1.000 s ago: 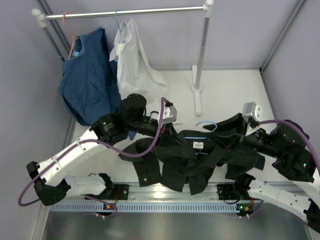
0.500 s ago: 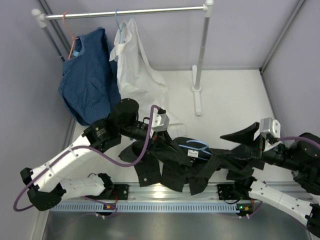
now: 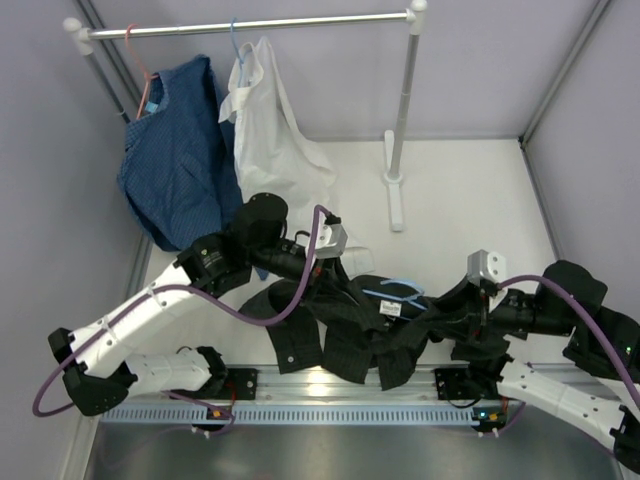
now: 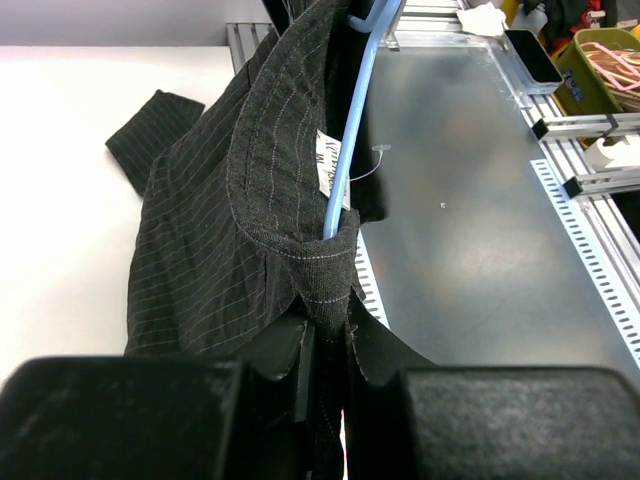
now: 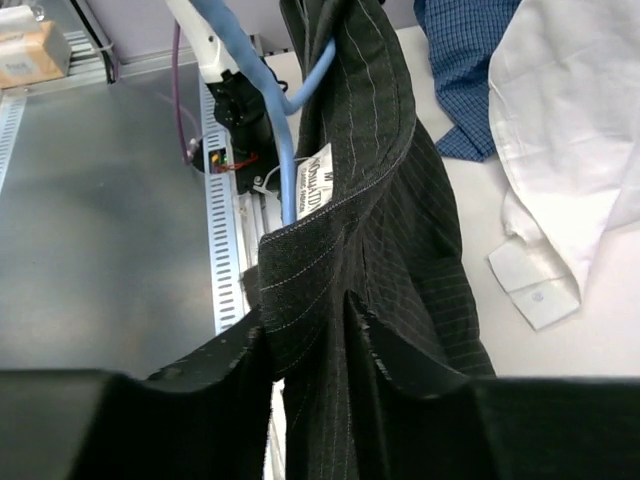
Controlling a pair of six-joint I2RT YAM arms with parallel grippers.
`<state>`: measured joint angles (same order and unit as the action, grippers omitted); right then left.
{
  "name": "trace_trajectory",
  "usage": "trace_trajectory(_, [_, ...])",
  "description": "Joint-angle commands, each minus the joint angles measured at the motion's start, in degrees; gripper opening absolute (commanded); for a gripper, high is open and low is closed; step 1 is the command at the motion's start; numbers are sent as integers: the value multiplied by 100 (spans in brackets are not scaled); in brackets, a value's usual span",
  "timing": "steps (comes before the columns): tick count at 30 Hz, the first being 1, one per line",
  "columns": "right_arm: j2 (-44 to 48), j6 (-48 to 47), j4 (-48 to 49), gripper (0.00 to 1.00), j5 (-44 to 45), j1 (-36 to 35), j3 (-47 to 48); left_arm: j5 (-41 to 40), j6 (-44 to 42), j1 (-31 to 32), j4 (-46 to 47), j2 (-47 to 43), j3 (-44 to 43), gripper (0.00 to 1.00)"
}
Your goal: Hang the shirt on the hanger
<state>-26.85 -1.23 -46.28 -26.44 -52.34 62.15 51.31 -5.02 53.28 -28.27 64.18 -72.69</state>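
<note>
The black pinstriped shirt (image 3: 350,340) lies crumpled at the table's near middle, its collar lifted between my two arms. The light-blue wire hanger (image 3: 400,292) sits inside the collar, its hook poking out on top. In the left wrist view my left gripper (image 4: 335,335) is shut on the collar edge of the shirt (image 4: 220,200), with the hanger (image 4: 358,110) running up from the neck beside the label. From the other side, my right gripper (image 5: 305,345) is closing on a collar fold of the shirt (image 5: 400,200), and the hanger (image 5: 285,150) rises just behind it.
At the back, a clothes rack (image 3: 260,24) carries a blue shirt (image 3: 175,160) on a pink hanger (image 3: 143,70) and a white shirt (image 3: 270,130) on a blue hanger (image 3: 235,45). The rack's right post (image 3: 396,190) stands mid-table. A metal rail (image 3: 330,385) borders the near edge.
My right gripper let go of the shirt, swung out to the right, then came back in and began closing on the collar. The left arm shifted slightly, still gripping.
</note>
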Motion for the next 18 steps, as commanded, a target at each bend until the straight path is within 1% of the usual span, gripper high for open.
trace_trajectory(1, [-101, -175, 128, 28, 50, -66, -80, 502, 88, -1, 296, -2, -351, 0])
trace_trajectory(2, [-66, -201, 111, 19, 103, -66, -98, 546, 89, -10, 296, 6, -360, 0])
trace_trajectory(3, [-22, -271, 111, 14, 278, -66, -141, 547, 89, -10, 296, -28, -360, 0])
trace_trajectory(4, [109, -298, 111, 5, 384, -66, -159, 556, 97, -10, 296, -29, -360, 0])
trace_trajectory(5, [180, -316, 128, 0, 507, -66, -185, 564, 97, -10, 287, -37, -360, 0])
trace_trajectory(8, [452, -281, 295, 0, 666, -57, -238, 538, 62, -19, 296, -64, -360, 0])
trace_trajectory(9, [496, -220, 339, 0, 727, -57, -212, 381, 45, -19, 296, -81, -378, 0])
trace_trajectory(10, [558, -184, 409, 0, 780, -66, -186, 258, 88, -19, 313, -107, -387, 28])
trace_trajectory(11, [584, -149, 427, 0, 867, -57, -151, 100, 123, -19, 357, -125, -395, 44])
trace_trajectory(12, [585, -88, 418, 0, 1042, -57, -55, -241, 167, -19, 392, -151, -422, 60])
trace_trajectory(13, [593, -79, 418, 0, 1114, -57, -10, -427, 281, -19, 488, -221, -439, 98])
trace_trajectory(14, [593, -61, 392, 0, 1193, -57, 34, -664, 343, -19, 524, -257, -466, 98])
trace_trajectory(15, [541, -44, 331, 0, 1385, -57, 138, -1310, 483, -19, 577, -301, -553, 98])
trace_trajectory(17, [488, -35, 42, 0, 1675, -57, 358, -2138, 747, -19, 656, -493, -659, 98])
trace_trajectory(18, [453, -26, -81, 0, 1955, -66, 437, -2630, 843, -19, 656, -573, -720, 98])
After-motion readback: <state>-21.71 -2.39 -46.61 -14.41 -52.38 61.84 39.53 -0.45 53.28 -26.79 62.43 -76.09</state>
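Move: The right hand's half-open fingers already straddle the black shirt's right shoulder edge, right at the hand point. From that hand the blue hanger's hook is about 7 cm left, 4 cm ahead and a little higher, and the shirt's white label about 9 cm left and 2 cm ahead. The left hand still pinches the other shoulder; that right shoulder edge lies some 17 cm to its right, 3 cm nearer the base, about level. The right hand dips about 1 cm and shuts its fingers on the shirt's right shoulder edge, then draws the pinched cloth some 3 cm to the right and 2 cm forward, turning about 10 degrees clockwise and rising again slightly. The left hand keeps its pinch almost still until the right has hold, then opens wide, lets go of the left shoulder and pulls up and forward about 4 cm, away from the cloth, turning some 10 degrees counter-clockwise. ##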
